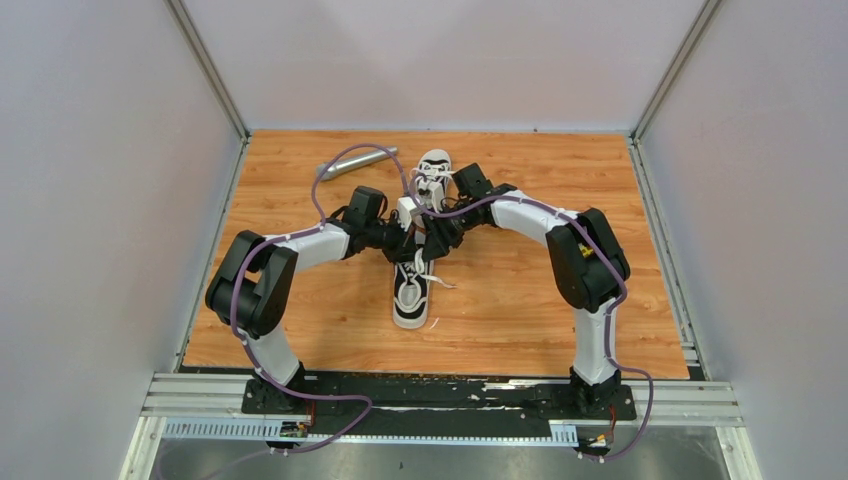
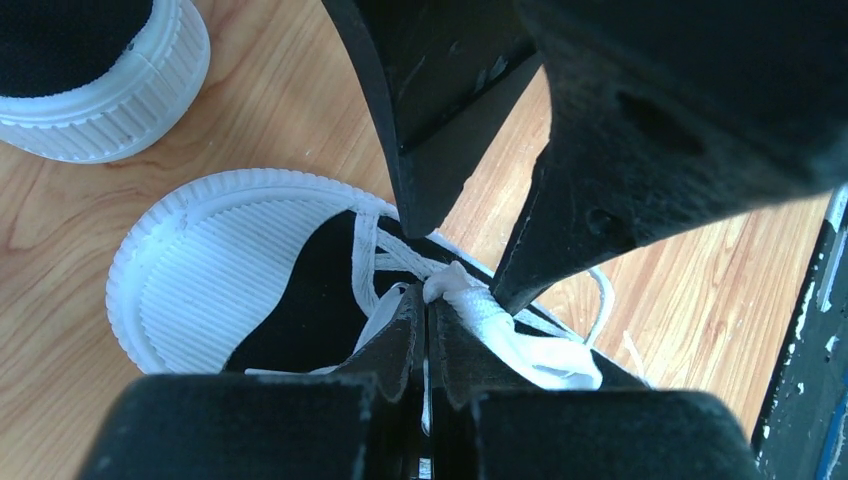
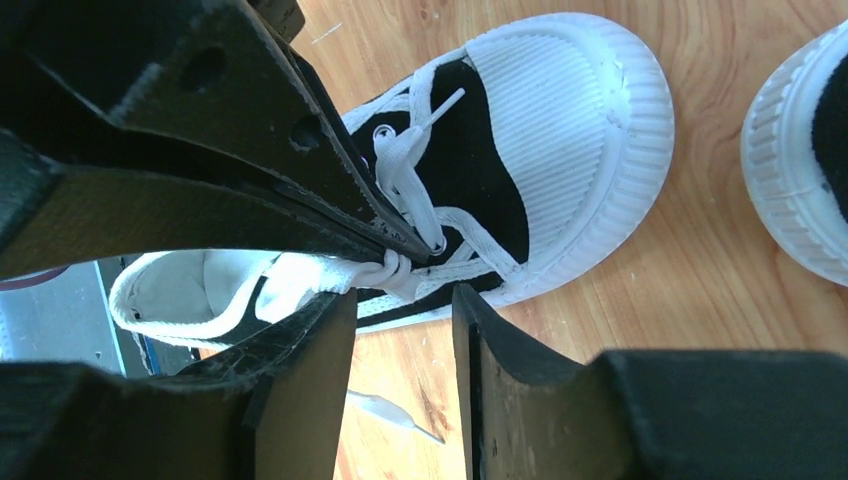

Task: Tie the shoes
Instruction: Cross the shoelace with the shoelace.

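Observation:
Two black-and-white shoes lie on the wooden table: one far (image 1: 434, 172), one nearer (image 1: 411, 292) with its toe cap (image 2: 215, 285) pointing away from the arms. Both grippers meet over the nearer shoe's laces. My left gripper (image 2: 428, 298) is shut on a bunched white lace (image 2: 470, 300) above the tongue. In the right wrist view, that lace (image 3: 390, 270) runs from the left gripper's tips to the eyelets. My right gripper (image 3: 400, 305) is open just beside it, bare wood between its fingers (image 3: 315, 350). A loose lace end (image 3: 395, 412) rests on the table.
A grey metal cylinder (image 1: 354, 160) lies at the back left of the table. The far shoe's heel (image 3: 800, 150) sits close to the nearer shoe's toe (image 3: 560, 130). Grey walls enclose three sides, and metal rails (image 1: 440, 395) run along the near edge.

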Controlling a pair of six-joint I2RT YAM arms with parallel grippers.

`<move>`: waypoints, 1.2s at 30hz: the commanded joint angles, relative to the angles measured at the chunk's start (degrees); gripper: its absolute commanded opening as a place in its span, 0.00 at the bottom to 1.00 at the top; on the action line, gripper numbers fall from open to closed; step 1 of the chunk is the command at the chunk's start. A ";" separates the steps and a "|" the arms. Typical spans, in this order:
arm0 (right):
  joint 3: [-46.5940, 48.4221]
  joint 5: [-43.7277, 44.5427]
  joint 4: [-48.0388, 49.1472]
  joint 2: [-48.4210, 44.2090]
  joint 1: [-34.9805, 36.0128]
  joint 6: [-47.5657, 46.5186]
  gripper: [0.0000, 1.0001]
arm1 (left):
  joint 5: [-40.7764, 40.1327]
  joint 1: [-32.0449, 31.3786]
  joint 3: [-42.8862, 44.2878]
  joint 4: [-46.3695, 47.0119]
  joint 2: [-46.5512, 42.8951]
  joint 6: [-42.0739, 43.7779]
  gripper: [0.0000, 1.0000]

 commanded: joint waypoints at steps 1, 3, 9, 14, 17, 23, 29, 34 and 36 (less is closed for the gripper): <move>2.49 -2.79 3.15 -0.11 0.75 0.11 0.38 | 1.17 0.13 1.55 2.78 -2.41 0.17 0.00; 2.56 -2.97 3.53 0.26 0.81 0.52 0.35 | 1.34 0.30 1.44 3.05 -2.57 -0.30 0.00; 2.21 -4.84 3.47 1.11 0.78 1.30 0.15 | 2.58 1.81 0.69 4.38 -2.80 -2.05 0.00; 0.49 -6.19 3.55 0.07 0.19 2.56 0.00 | 1.96 2.76 0.59 3.28 -3.06 -1.37 0.00; -0.65 -6.89 3.38 -1.03 -0.53 3.55 0.00 | 1.13 3.18 0.52 1.91 -3.27 -0.30 0.00; -1.88 -6.55 2.09 -2.45 -1.81 3.98 0.00 | 0.28 3.39 -0.06 1.72 -3.81 0.00 0.00; -2.28 -5.34 0.40 -2.71 -2.38 3.60 0.00 | 0.09 3.39 -0.25 -0.21 -4.14 0.33 0.00; -2.00 -6.83 -0.99 -2.76 -2.40 3.45 0.00 | 0.98 3.95 -0.44 -0.88 -4.63 -0.07 0.00; -2.06 -8.71 -1.28 -2.69 -2.44 3.44 0.00 | 3.58 4.26 -0.95 0.15 -4.79 -0.98 0.00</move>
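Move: The shoelace loop that the right hand goes for hangs at the left hand's shut fingertips, about 1 cm to the left of the right hand and 1 cm above it, level fore and aft. The tied shoe's middle is about 5 cm back, 3 cm left and 5 cm below the right hand; the second shoe is some 13 cm ahead, straight on and 5 cm lower. From the left hand, which holds the lace, the loop is roughly 1 cm back and 1 cm right, at its own height. The right hand eases about 1 cm to its left and 1 cm up to the loop beside the left fingertips, shutting from nearly half open to pinch the lace there, then goes back right by about 1 cm while staying raised, still shut. Meanwhile the left hand keeps its pinch on the lace and creeps up and to the left, about 1 cm each, so that the hands draw slightly apart over the tied shoe's front. ##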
